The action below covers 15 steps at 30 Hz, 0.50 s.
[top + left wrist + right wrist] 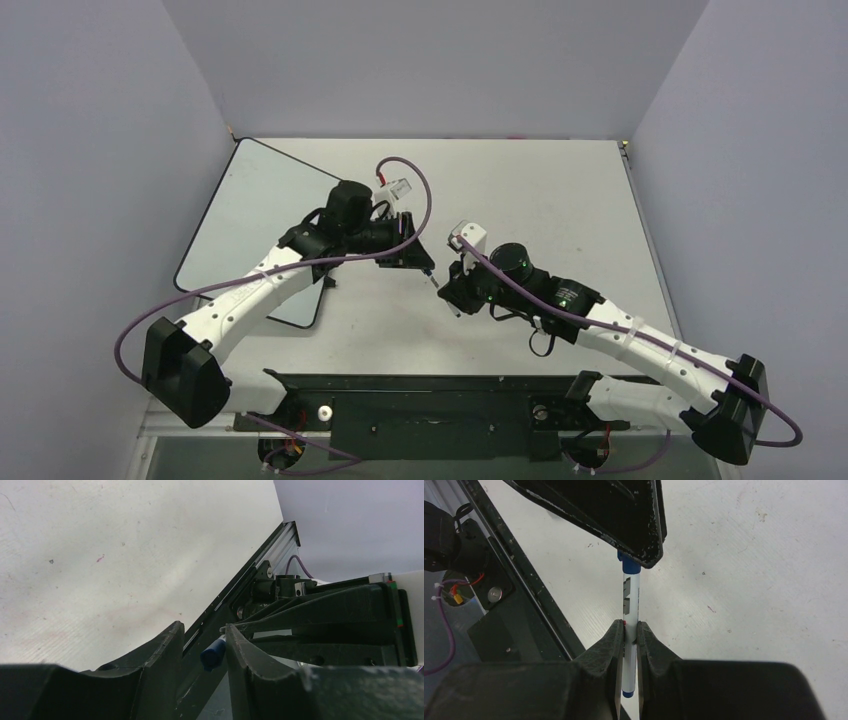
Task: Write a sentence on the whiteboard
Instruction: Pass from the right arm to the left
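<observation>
The whiteboard [245, 215] lies at the table's far left, glossy with a thin black rim; my left arm crosses its near right corner. The sentence is out of view. My right gripper [630, 626] [452, 298] is shut on the barrel of a white marker [630, 595] with a blue cap [630, 566]. My left gripper [203, 627] [426, 266] meets it at mid-table. Its fingers straddle the blue cap [213, 654], which rests against the right finger [245, 655], with a gap to the left one. In the right wrist view a left finger [624, 515] covers the cap's end.
A black mounting rail [430, 400] runs along the near edge between the arm bases. Grey-violet walls close in the table on the left, back and right. Purple cables [410, 175] loop from both arms.
</observation>
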Each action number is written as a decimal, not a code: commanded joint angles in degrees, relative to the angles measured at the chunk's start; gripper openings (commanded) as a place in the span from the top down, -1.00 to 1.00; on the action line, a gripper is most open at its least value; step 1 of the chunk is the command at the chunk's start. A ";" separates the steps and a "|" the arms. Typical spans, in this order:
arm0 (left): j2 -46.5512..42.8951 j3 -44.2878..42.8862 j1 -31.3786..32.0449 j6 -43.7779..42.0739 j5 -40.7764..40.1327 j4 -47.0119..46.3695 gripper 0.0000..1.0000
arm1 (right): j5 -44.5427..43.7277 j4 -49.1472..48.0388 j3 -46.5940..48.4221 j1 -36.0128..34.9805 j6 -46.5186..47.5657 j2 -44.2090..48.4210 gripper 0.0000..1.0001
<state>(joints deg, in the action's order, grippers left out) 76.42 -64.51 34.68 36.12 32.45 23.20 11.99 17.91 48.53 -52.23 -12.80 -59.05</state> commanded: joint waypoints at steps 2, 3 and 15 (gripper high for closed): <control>0.08 0.34 0.97 0.56 1.56 -3.48 0.47 | 0.81 -3.15 2.44 -0.41 1.06 -0.84 1.00; -0.04 0.39 1.03 0.59 1.61 -3.41 0.50 | 0.62 -3.19 2.44 -0.42 1.07 -0.87 1.00; -3.02 2.24 1.31 2.99 1.59 -5.20 1.00 | -1.56 -3.56 2.44 -0.37 0.23 -1.62 0.64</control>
<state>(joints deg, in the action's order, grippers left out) 76.18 -62.85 35.83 38.59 33.80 21.58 12.23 17.63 48.53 -52.23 -12.47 -60.71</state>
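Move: The marker, already gripped in the right fingers, points its blue cap at the left gripper: its middle is about 5 cm back, 4 cm right and 2 cm below the left hand. The right fingertips grip it roughly 6 cm back and 5 cm right of the left hand, some 3 cm lower. From the right hand the marker's middle is only about 1 cm forward, 1 cm left and 1 cm up. Close the left fingers, which start a little over a third open around the marker's blue cap, until they pinch it, easing the left gripper back and slightly right by about 1 cm so the cap sits between the pads. Keep the right fingers shut on the white barrel all the while, letting that hand sink just under 1 cm. ##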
